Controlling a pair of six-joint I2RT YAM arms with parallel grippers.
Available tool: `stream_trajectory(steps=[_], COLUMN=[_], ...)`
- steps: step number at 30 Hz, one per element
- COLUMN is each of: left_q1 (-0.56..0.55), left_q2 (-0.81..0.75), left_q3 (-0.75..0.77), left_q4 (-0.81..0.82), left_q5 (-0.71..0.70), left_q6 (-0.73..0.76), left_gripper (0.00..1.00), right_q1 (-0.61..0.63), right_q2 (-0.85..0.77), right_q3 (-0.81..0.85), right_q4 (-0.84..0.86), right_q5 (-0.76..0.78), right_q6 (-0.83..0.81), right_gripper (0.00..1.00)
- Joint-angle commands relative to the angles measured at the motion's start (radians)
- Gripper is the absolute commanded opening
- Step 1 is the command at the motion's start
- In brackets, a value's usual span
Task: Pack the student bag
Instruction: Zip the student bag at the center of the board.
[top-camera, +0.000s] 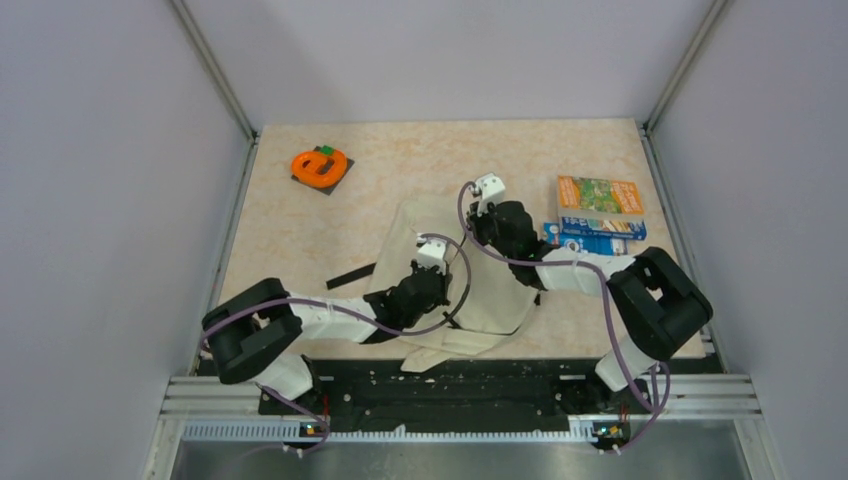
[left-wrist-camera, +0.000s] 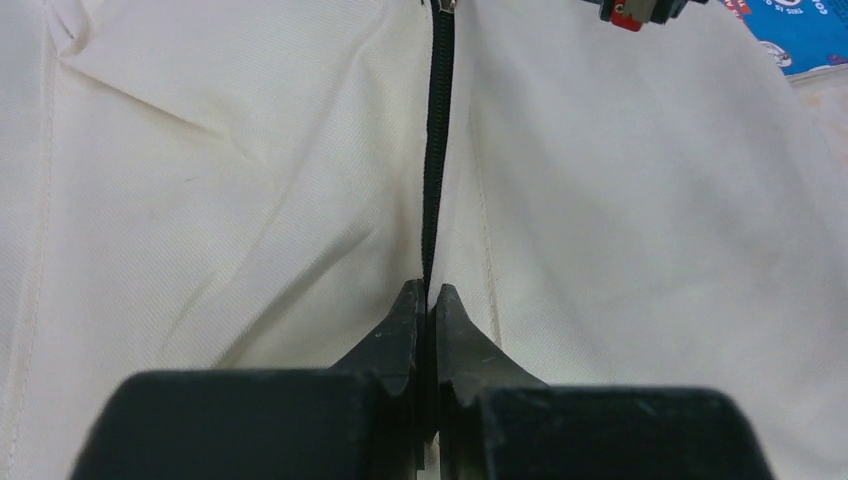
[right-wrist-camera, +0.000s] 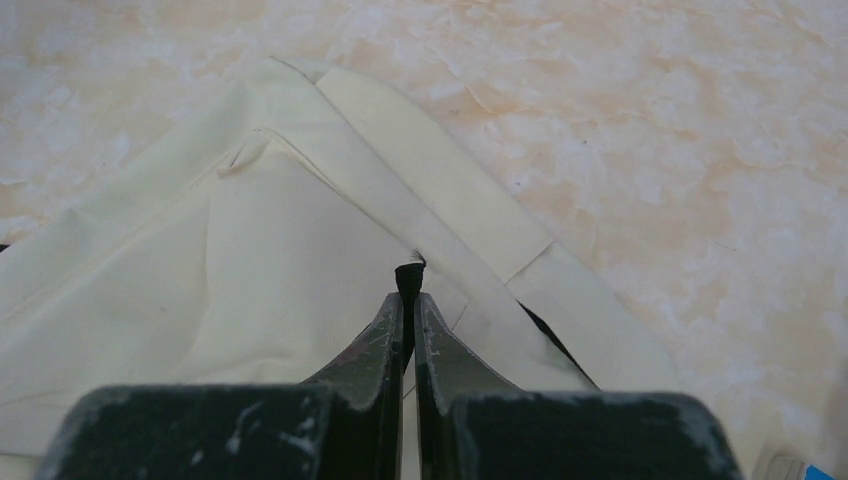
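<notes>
The student bag (top-camera: 480, 300), cream fabric, lies flat in the middle of the table between both arms. Its black zipper (left-wrist-camera: 438, 150) runs straight up the left wrist view. My left gripper (left-wrist-camera: 428, 292) is shut on the bag at the near end of that zipper line, with fabric bunched to either side. In the top view the left gripper (top-camera: 447, 283) rests on the bag's middle. My right gripper (right-wrist-camera: 409, 298) is shut on a small black tab (right-wrist-camera: 407, 274) of the bag, near a folded cream corner (right-wrist-camera: 300, 110). Seen from above, the right gripper (top-camera: 480, 232) sits at the bag's upper right.
An orange booklet (top-camera: 600, 195) and a blue booklet (top-camera: 595, 236) lie right of the bag. An orange ring-shaped object (top-camera: 320, 165) on a dark square sits at the back left. A black strap (top-camera: 350, 277) trails left of the bag. Grey walls enclose the table.
</notes>
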Motion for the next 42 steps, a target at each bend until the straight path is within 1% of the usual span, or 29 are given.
stream_trajectory(steps=[1,3,9,13,19,23,27,30,33,34,36,37,38,40,42], left_q1=[-0.012,-0.013,-0.014,-0.015,-0.014,-0.014,-0.014,-0.015,-0.010,-0.008,0.004,0.013,0.023,0.067,0.159], left_q2=[-0.091,-0.118,-0.252,-0.338,-0.436,-0.450,-0.470,-0.505,-0.522,-0.521,-0.506,-0.496,-0.488,-0.469,-0.451], left_q3=[-0.066,-0.074,-0.125,-0.148,-0.163,-0.145,-0.138,-0.163,-0.171,-0.161,-0.128,-0.102,-0.083,-0.056,-0.039], left_q4=[-0.072,-0.110,-0.201,-0.291,-0.366,-0.400,-0.424,-0.395,-0.376,-0.386,-0.427,-0.449,-0.470,-0.515,-0.533], left_q5=[0.039,0.048,0.013,-0.018,-0.026,-0.026,-0.018,0.000,0.019,0.029,0.037,0.043,0.045,0.071,0.177], left_q6=[-0.047,-0.057,-0.099,-0.122,-0.119,-0.116,-0.116,-0.089,-0.060,-0.055,-0.059,-0.056,-0.051,-0.048,-0.043], left_gripper=[0.00,0.00,0.00,0.00,0.00,0.00,0.00,0.00,0.00,0.00,0.01,0.02,0.04,0.06,0.07], right_q1=[-0.014,-0.015,-0.043,-0.076,-0.080,-0.081,-0.082,-0.083,-0.083,-0.083,-0.086,-0.089,-0.091,-0.094,-0.096], right_q2=[0.030,0.063,0.175,0.237,0.347,0.364,0.388,0.403,0.366,0.340,0.300,0.284,0.271,0.236,0.187], right_q3=[0.097,0.124,0.216,0.264,0.359,0.367,0.407,0.440,0.439,0.443,0.462,0.483,0.506,0.530,0.525], right_q4=[0.089,0.084,0.009,-0.027,-0.129,-0.121,-0.160,-0.193,-0.211,-0.230,-0.281,-0.327,-0.373,-0.445,-0.493], right_q5=[0.108,0.112,0.116,0.057,-0.017,-0.032,-0.066,-0.083,-0.090,-0.099,-0.159,-0.191,-0.209,-0.208,-0.199], right_q6=[-0.031,-0.032,-0.020,0.012,0.008,0.009,-0.013,-0.025,-0.016,-0.017,-0.032,-0.033,-0.033,-0.032,-0.031], right_gripper=[0.00,0.00,0.00,0.00,0.00,0.00,0.00,0.00,0.00,0.11,0.38,0.49,0.54,0.59,0.61])
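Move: Still pinching the bag's zip edges towards the near end, the left hand has the zip pull about 15 cm ahead and 4 cm to its right, a few centimetres higher; the black strap lies 8 cm ahead and some 24 cm left, 5 cm lower. The right hand already holds the pull; the zip's far end is about 2 cm ahead, 2 cm left and 3 cm below. From it the bag's far edge is roughly 12 cm ahead, 5 cm left and 7 cm lower, the blue book 2 cm ahead, 32 cm right and 9 cm lower. Dragging the bag by the pinched zip edges, the left hand goes about 8 cm left and half as far back, rising slightly. The right, fingers shut on the pull, eases forward, then sinks 6 cm while going left nearly 8, tipping down 15 degrees; it then opens, lets go and swings back right and forward, rising a little at the end. ##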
